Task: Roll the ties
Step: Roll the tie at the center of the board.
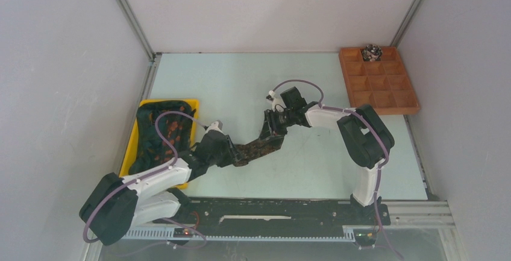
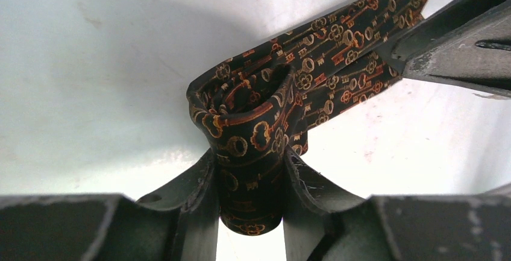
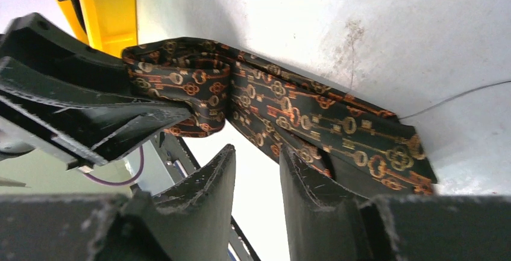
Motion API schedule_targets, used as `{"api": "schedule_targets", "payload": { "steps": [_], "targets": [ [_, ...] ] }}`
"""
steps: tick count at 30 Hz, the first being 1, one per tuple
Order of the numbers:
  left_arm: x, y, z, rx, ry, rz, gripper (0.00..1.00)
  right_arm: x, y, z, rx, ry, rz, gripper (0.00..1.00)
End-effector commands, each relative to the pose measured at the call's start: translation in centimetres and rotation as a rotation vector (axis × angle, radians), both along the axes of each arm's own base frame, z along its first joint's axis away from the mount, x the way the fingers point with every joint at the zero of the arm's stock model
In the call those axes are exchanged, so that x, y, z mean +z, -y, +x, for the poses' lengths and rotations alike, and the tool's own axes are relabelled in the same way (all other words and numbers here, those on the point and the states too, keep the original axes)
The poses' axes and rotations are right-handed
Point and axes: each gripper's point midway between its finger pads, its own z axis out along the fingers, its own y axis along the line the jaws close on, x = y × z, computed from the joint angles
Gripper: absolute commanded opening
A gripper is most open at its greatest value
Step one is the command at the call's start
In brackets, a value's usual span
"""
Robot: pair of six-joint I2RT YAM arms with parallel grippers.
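One of the ties [image 1: 259, 146], dark with orange key prints, lies across the table between my two grippers. My left gripper [image 2: 250, 152] is shut on its looped, folded end [image 2: 247, 110], and the fabric fills the gap between the jaws. In the top view the left gripper [image 1: 234, 155] sits at the tie's near-left end. My right gripper [image 3: 258, 148] stands partly open with nothing between its jaws. The tie [image 3: 313, 116] runs just past its right fingertip. From above, the right gripper [image 1: 272, 129] is over the tie's far end.
A yellow tray [image 1: 129, 152] at the left holds more dark ties [image 1: 163, 131]. At the back right, a wooden compartment box [image 1: 378, 111] holds one small rolled tie [image 1: 371, 51] in a top cell. Grey walls close the table in.
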Motion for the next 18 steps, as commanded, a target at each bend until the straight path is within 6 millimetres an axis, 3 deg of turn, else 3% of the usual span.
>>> {"api": "schedule_targets", "payload": {
  "steps": [1,10,18],
  "targets": [
    [0.4,-2.4,-0.4,-0.046,-0.037,0.220,0.31,0.7,0.2,1.2,-0.012,0.060,-0.006,0.36],
    [0.7,-4.6,-0.9,-0.121,-0.151,0.551,0.29,0.6,3.3,2.6,-0.116,0.071,-0.053,0.35],
    [2.6,-6.2,-0.5,-0.157,-0.197,0.863,0.28,0.4,4.7,3.1,-0.157,0.075,-0.099,0.35]
  ]
}}
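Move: The rolled end of the tie is already pinched in the left fingers; the middle of its flat tail lies about 8 cm to that hand's right, 3 cm farther ahead and 2 cm below. The yellow bin's middle is some 27 cm to the left and 5 cm ahead. From the empty right hand the tail's middle lies roughly 4 cm back, 1 cm left and 5 cm down, the held roll about 9 cm left and 7 cm back. The tie's roll, still pinched between the left fingers, is drawn about 3 cm left towards the yellow bin and lifted slightly, while the left wrist tips some 35 degrees, its left side rising, until the fingers point steeply down. The right hand, holding nothing, backs away from the roll to the right and forward, about 5 cm in all, first sinking a little, its opening unchanged. ##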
